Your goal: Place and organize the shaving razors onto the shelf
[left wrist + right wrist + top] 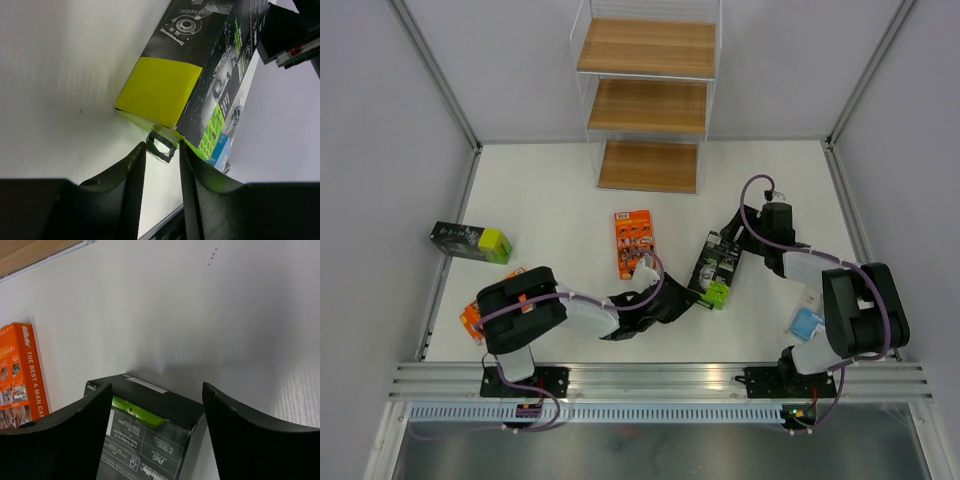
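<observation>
A green-and-black razor pack (719, 262) lies mid-table between both grippers. My left gripper (696, 294) is at its green near end; in the left wrist view the fingers (162, 146) stand narrowly apart with the pack's (160, 90) hang tab between the tips. My right gripper (728, 240) is open wide, its fingers either side of the pack's black far end (150, 440); the gripper (156, 386) is not touching it. An orange pack (634, 243) lies left of centre. Another green-and-black pack (470, 242) lies far left. A second orange pack (478, 312) is partly hidden under the left arm. The light blue pack (807, 322) lies beside the right arm.
The three-tier wooden shelf (650, 90) stands at the back centre against the wall, its boards bare. Grey walls close the table on the left, right and back. A metal rail (660, 378) runs along the near edge.
</observation>
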You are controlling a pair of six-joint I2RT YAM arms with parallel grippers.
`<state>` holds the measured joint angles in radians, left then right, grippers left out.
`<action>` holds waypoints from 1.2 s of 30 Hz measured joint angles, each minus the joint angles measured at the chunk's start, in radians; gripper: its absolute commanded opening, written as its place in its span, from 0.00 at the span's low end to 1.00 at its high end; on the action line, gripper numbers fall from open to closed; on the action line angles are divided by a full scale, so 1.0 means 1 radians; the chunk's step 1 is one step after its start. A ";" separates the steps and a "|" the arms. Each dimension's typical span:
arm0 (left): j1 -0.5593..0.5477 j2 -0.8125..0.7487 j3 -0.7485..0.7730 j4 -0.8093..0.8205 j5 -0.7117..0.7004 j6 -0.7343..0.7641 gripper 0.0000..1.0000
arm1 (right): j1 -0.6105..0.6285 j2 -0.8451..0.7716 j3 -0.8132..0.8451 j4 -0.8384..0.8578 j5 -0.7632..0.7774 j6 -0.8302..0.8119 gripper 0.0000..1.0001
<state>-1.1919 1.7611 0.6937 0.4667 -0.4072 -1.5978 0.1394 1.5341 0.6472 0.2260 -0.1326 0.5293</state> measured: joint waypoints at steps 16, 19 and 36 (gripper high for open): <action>0.256 0.076 0.005 0.133 0.252 0.330 0.37 | -0.013 -0.310 -0.222 -0.081 0.104 0.087 0.74; 0.279 0.079 0.006 0.150 0.282 0.375 0.35 | -0.012 -0.312 -0.224 -0.084 0.101 0.089 0.74; 0.353 0.166 0.018 0.356 0.361 0.504 0.02 | -0.011 -0.285 -0.226 -0.052 0.089 0.107 0.76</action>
<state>-0.8391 1.9274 0.7116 0.8227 -0.0463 -1.0939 0.1280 1.2491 0.4210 0.1738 -0.0437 0.6361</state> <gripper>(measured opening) 0.028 0.761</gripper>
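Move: The black razor box lies between the hands, its middle about 6 cm ahead and 4 cm right of the left hand and roughly 8 cm back and 4 cm left of the right hand, about 1 cm lower than both. From the left hand, the orange razor box is some 11 cm ahead and 15 cm left, and the shelf's lowest board about 30 cm ahead and 12 cm left. Working on opposite ends of the black box, the two hands swing it clockwise: the right, its open fingers still around the black end, draws back about 6 cm and somewhat right, then holds there. The left carries the green end forward some 10 cm and a little left, sinking slightly as its wrist tips up and turns a little clockwise, then shuts its fingers on the hang tab. ##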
